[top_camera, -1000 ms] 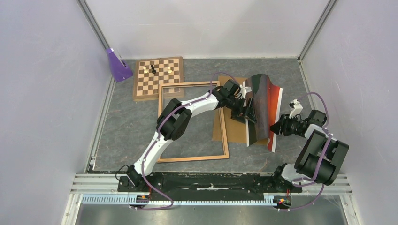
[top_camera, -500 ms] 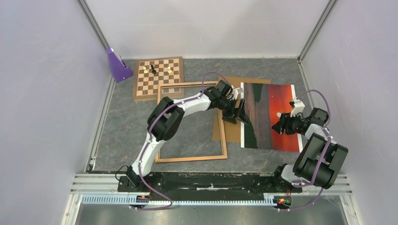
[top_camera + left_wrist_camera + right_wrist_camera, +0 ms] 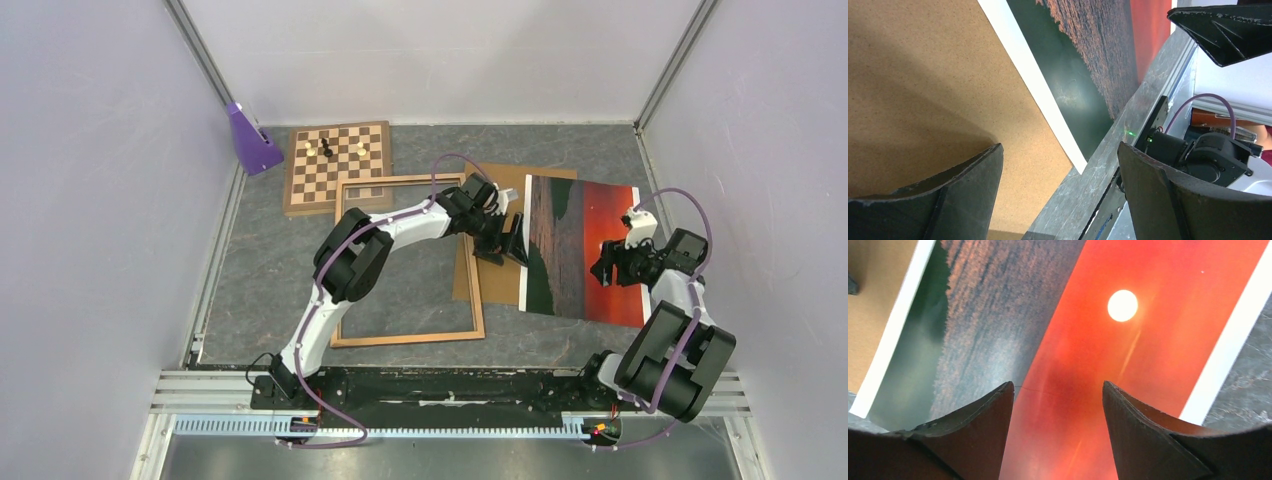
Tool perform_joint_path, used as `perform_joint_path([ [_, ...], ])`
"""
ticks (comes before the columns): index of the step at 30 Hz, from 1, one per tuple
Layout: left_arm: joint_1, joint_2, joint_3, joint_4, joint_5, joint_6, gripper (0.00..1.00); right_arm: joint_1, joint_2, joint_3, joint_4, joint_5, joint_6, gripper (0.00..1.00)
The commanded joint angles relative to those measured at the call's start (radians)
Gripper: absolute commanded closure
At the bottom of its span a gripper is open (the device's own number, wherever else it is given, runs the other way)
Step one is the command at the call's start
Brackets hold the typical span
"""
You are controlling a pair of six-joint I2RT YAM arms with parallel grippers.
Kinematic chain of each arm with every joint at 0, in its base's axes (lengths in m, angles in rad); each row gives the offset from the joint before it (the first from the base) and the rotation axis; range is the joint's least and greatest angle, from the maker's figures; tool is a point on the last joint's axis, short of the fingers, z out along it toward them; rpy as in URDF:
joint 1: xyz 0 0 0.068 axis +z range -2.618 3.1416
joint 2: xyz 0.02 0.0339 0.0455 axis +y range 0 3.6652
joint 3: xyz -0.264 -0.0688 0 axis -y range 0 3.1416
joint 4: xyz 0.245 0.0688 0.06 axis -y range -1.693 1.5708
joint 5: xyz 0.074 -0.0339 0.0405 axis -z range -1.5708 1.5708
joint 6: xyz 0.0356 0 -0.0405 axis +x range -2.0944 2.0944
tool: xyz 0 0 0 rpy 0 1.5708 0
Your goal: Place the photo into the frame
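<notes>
The photo point(image 3: 580, 250), a sunset print with a red sky and a small white sun point(image 3: 1122, 305), lies flat and face up at the right of the table. Its left part rests on the brown backing board point(image 3: 495, 200). The frame point(image 3: 410, 338), light brown wood, lies flat to the left, its right rail over the board's edge. My left gripper point(image 3: 512, 245) is open over the board at the photo's white left edge point(image 3: 1038, 85), with nothing between its fingers point(image 3: 948, 200). My right gripper point(image 3: 606, 265) hangs open above the photo's red part point(image 3: 1088, 365), holding nothing.
A chessboard point(image 3: 338, 165) with a few pieces lies at the back left, touching the frame's far rail. A purple wedge-shaped object point(image 3: 252, 140) stands in the back left corner. Walls close the table on three sides, and the right wall is near the photo's right edge.
The photo was arched up between both grippers and now lies flat, shifted slightly right. The right gripper has opened and pulled back to the right. The left gripper has backed off left.
</notes>
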Motion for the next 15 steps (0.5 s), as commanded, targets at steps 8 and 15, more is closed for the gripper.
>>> perform_joint_path([
  [8,-0.070,-0.093,-0.068,0.010,0.010,-0.027,0.12,-0.005,0.017,-0.038,0.041,0.217,-0.174,0.33],
  [15,-0.102,-0.206,-0.218,0.011,0.000,-0.123,0.13,-0.005,0.077,-0.060,0.078,0.252,-0.196,0.37],
])
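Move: About 13 cm back and 3 cm right of the left hand, some 5 cm lower, is the photo's near-left corner; the photo's middle lies 2 cm ahead and 19 cm right. At that low level, the backing board's middle is 5 cm ahead and 1 cm right, the frame's middle level and 24 cm left. From the right hand, the photo's middle is 6 cm ahead, 3 cm left and 5 cm below; its right border is 5 cm ahead and 11 cm right. Sweeping back about 6 cm at an even height, the left hand follows the photo's left border towards its near corner, fingers still wide open and pointing down to the right. Meanwhile the right hand sinks some 4 cm onto or close above the red part of the photo, drifting right and slightly back, rolling its left side down about 10 degrees with its fingers staying apart. ##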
